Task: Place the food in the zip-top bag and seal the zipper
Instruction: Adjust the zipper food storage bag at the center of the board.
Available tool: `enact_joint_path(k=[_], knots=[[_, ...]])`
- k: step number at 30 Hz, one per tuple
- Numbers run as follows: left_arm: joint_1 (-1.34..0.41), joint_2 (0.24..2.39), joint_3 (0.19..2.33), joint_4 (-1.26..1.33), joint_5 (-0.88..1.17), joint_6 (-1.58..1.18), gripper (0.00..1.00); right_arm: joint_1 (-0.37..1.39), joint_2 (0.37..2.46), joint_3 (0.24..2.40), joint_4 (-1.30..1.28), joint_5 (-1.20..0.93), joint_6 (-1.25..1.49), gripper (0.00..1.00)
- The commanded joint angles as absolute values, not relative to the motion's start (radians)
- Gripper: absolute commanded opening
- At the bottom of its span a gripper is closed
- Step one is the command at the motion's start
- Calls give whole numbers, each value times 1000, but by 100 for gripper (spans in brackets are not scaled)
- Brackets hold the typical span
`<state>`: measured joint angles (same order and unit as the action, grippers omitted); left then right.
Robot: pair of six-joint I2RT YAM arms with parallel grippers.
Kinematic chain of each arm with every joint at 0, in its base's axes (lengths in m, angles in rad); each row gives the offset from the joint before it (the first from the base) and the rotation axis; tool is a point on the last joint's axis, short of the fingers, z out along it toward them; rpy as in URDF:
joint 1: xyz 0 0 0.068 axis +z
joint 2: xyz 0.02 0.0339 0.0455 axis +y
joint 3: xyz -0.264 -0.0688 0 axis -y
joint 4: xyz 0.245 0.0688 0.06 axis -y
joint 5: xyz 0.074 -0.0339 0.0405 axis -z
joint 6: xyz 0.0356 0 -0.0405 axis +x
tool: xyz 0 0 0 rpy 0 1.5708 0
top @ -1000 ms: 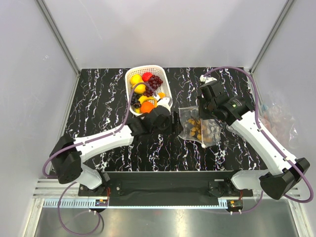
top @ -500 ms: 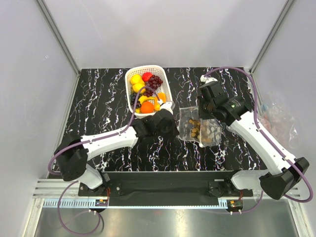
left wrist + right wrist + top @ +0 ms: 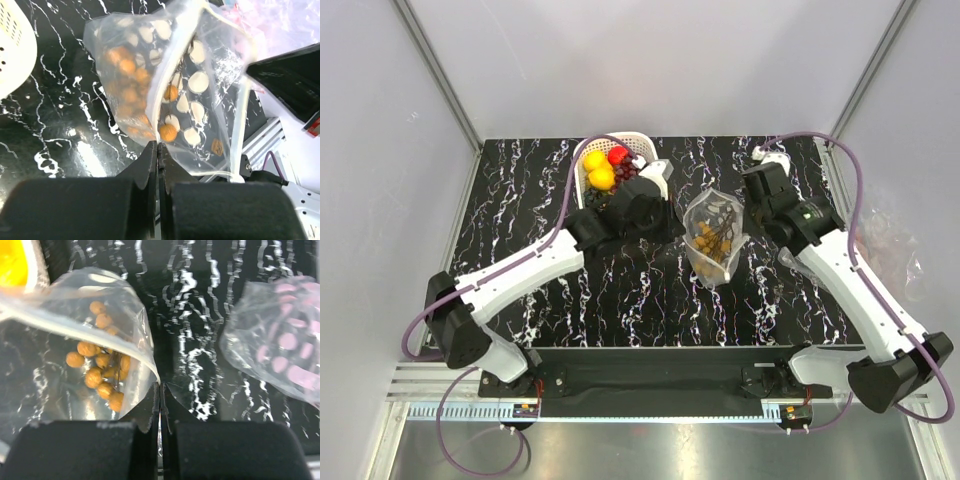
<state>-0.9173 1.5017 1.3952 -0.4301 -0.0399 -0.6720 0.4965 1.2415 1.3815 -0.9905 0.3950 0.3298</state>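
Note:
The clear zip-top bag (image 3: pixel 713 238) is stretched between my two grippers above the dark marbled table (image 3: pixel 520 220). A bunch of tan grapes (image 3: pixel 100 375) lies inside it and also shows through the plastic as tan grapes (image 3: pixel 127 82). My left gripper (image 3: pixel 159 145) is shut on one edge of the bag, at the bag's left side (image 3: pixel 678 212). At the bag's right side (image 3: pixel 746 214), my right gripper (image 3: pixel 160 386) is shut on the opposite edge. Yellow lemons (image 3: pixel 599 171), a red strawberry (image 3: pixel 618 155) and dark purple grapes (image 3: pixel 630 169) sit in the white basket (image 3: pixel 582 160). My left arm hides the rest of the basket.
The basket's white side (image 3: pixel 12 45) lies close to the left of the bag. A second clear bag with pink spots (image 3: pixel 285 345) lies to the right, beyond the table edge (image 3: pixel 882 240). Grey walls close in the table at the back and sides.
My left gripper has shut on the bag's edge. My left arm has moved up and toward the back and my right arm to the right, and the bag now hangs stretched between them. My left arm now covers more of the basket.

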Motion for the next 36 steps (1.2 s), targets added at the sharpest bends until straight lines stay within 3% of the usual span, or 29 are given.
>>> enact_joint_path(k=[1, 5, 9, 12, 17, 19, 25, 28, 34, 36], knots=[[-922, 1512, 1466, -451, 21, -643, 0, 453, 1197, 1440, -1032, 489, 331, 0], [-953, 1610, 1495, -403, 132, -663, 0, 408, 1195, 1494, -1039, 517, 319, 0], [-957, 1585, 1462, -364, 112, -669, 0, 410, 1215, 1552, -1046, 441, 316, 0], [-950, 1585, 1466, -399, 92, -643, 0, 410, 1223, 1513, -1020, 319, 290, 0], [-946, 1598, 1424, -394, 81, -618, 0, 408, 1256, 1416, -1009, 318, 299, 0], [-946, 1606, 1407, -373, 84, -614, 0, 408, 1255, 1382, -999, 292, 302, 3], [-946, 1614, 1388, -357, 60, -608, 0, 408, 1227, 1336, -970, 224, 307, 32], [-946, 1600, 1403, -367, 41, -588, 0, 408, 1232, 1336, -968, 196, 308, 40], [-939, 1597, 1430, -400, 12, -568, 0, 410, 1247, 1330, -962, 109, 314, 40], [-928, 1597, 1427, -402, 15, -565, 0, 408, 1244, 1310, -939, 68, 311, 35]])
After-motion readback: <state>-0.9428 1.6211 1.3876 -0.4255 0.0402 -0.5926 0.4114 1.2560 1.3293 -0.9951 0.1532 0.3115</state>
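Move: Both closed grippers already pinch opposite rims of the zip-top bag, whose middle, with the food in it, is about 8 cm right and 2 cm back of the left hand, 9 cm lower. It is about 8 cm left, 4 cm back and 9 cm below the right hand. The basket stands some 14 cm ahead, 14 cm left and 16 cm below the left hand; a spare bag lies about 24 cm right, 9 cm back and 19 cm below the right hand. Still pinching the rim, left hand sinks about 5 cm rightward; right hand rises, drops 8 cm, opens partway. ##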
